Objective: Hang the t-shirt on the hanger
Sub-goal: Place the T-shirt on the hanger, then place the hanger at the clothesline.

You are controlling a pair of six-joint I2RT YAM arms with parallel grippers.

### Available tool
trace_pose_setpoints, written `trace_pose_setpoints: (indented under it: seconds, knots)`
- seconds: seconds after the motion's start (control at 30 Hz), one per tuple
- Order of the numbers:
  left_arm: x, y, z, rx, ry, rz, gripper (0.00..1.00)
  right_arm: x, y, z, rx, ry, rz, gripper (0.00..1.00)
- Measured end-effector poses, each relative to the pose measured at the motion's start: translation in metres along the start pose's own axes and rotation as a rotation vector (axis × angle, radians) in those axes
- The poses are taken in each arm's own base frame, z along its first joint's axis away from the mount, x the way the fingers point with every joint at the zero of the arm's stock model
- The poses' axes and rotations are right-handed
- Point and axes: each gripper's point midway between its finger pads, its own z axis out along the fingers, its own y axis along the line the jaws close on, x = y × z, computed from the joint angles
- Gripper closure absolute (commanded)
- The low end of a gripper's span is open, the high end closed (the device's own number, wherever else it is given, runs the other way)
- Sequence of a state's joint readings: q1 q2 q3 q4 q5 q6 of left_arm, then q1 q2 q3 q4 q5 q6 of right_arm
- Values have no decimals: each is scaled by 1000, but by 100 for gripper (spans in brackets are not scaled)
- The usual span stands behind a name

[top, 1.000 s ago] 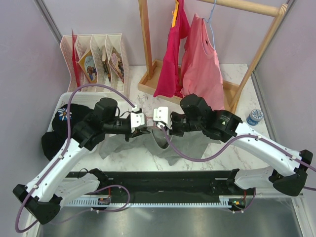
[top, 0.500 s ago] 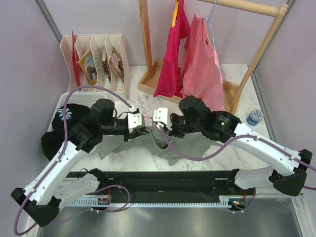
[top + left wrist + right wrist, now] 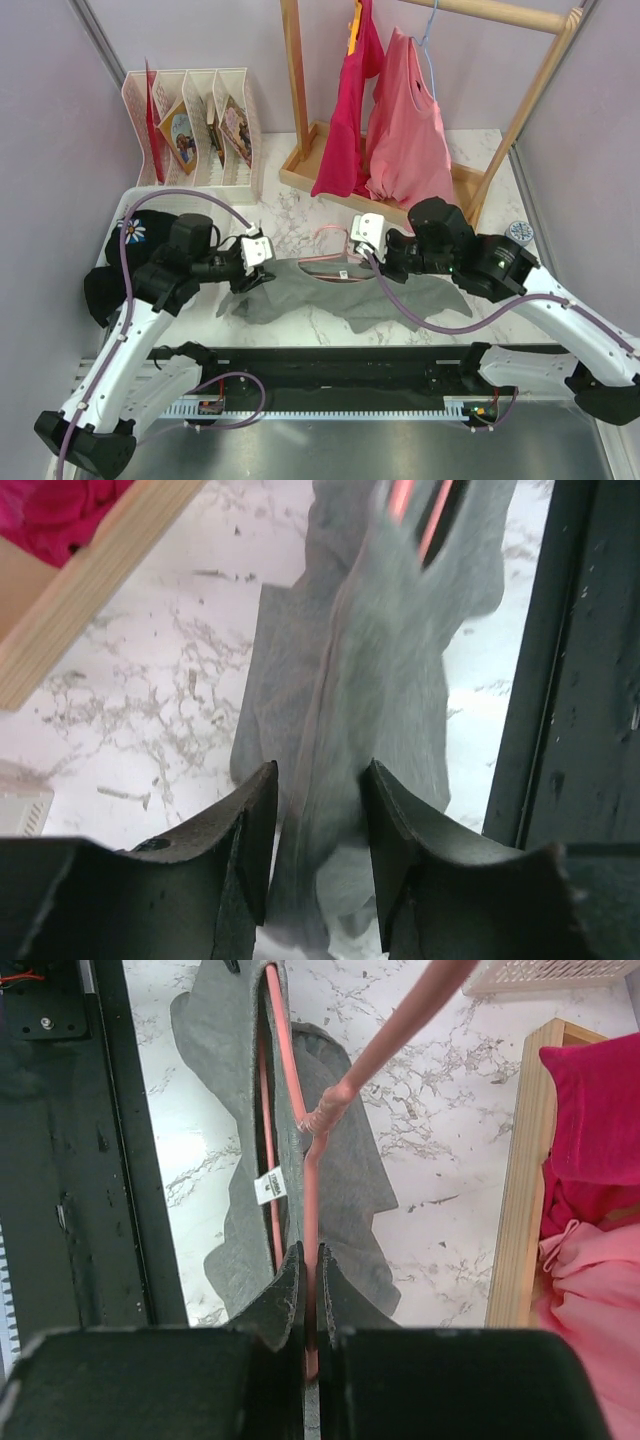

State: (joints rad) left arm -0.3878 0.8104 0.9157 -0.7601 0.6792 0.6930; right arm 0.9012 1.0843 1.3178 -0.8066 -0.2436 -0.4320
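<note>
The grey t-shirt (image 3: 300, 292) hangs above the marble between the two arms, with the pale pink hanger (image 3: 330, 257) threaded into its neck. My right gripper (image 3: 369, 264) is shut on the hanger's thin bar (image 3: 308, 1150) at the shirt's right shoulder. The white neck label (image 3: 268, 1185) shows beside the bar. My left gripper (image 3: 261, 279) stands open over the shirt's left end. Grey fabric (image 3: 380, 660) shows loose in the gap between the fingers (image 3: 255, 820), and a bit of pink hanger (image 3: 422, 510) peeks out farther along.
A wooden rack (image 3: 296, 90) at the back carries a magenta top (image 3: 345, 110) and a light pink shirt (image 3: 408, 130) on a light blue hanger. A white book organiser (image 3: 195, 115) stands back left. A black daisy garment (image 3: 125, 240) lies left, a blue-lidded jar (image 3: 518, 233) right, a black rail (image 3: 330, 360) in front.
The arms have drawn apart, the left one leftward and the right one rightward with the hanger. The shirt has spread out along the hanger. The left gripper has opened and let the fabric go.
</note>
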Motion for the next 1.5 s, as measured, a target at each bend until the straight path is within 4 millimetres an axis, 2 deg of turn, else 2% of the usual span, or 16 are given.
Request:
trace_pose_setpoints:
  seconds: [0.13,0.23,0.27,0.3,0.37,0.5,0.6,0.83,0.97,1.07,1.13,1.23,1.4,1.5]
  knots:
    - [18,2,-3,-6,46,8,51,13,6,-14,14,14,25,100]
    - [20,0,-4,3,49,23,37,22,13,-28,20,19,44,100]
    - [19,-1,-5,5,48,28,27,27,16,-36,27,22,51,100]
    - [18,-2,-5,6,46,32,25,30,18,-44,36,24,55,100]
    - [16,-1,-7,7,44,38,15,37,20,-59,61,32,65,100]
    - [10,3,-7,6,38,42,8,64,13,-92,176,97,93,100]
    - [5,5,-5,20,29,38,7,90,7,-111,272,175,117,100]
    - [-3,13,1,45,18,28,7,176,-17,-142,577,492,231,100]
    - [-6,16,5,51,10,30,7,216,-25,-166,766,653,333,100]
    - [-6,17,7,56,7,29,7,227,-30,-184,896,699,432,100]
    - [-8,16,8,64,-2,30,7,227,-35,-195,970,711,496,100]
    - [-9,16,8,68,-11,34,7,207,-56,-207,1058,679,556,100]
    - [-14,15,9,76,-33,43,7,142,-113,-215,1153,523,574,100]
    - [-17,15,7,71,-46,51,6,106,-148,-213,1183,440,573,100]
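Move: The right hand grips the pink hanger, with the T-shirt on it. The free stretch of rack rail, its goal, is some 25 cm ahead, 27 cm right and 28 cm up. The hanging pink shirt is about 20 cm ahead and 15 cm right, the right post 21 cm ahead and 34 cm right; the grey T-shirt's middle lies 6 cm back, 10 cm below. From the left hand, that middle is 18 cm right, level fore and aft; the rail goal is 30 cm ahead, 46 cm right. Open the left gripper from half to fully wide and let go of the T-shirt, hardly shifting the hand. Keep the right fingers shut on the hanger and swing it nearly 30 cm right, first drawing back a little and dipping about 8 cm, turning the wrist some 80 degrees clockwise; then lift and reach forward towards the rack rail's free right part. ##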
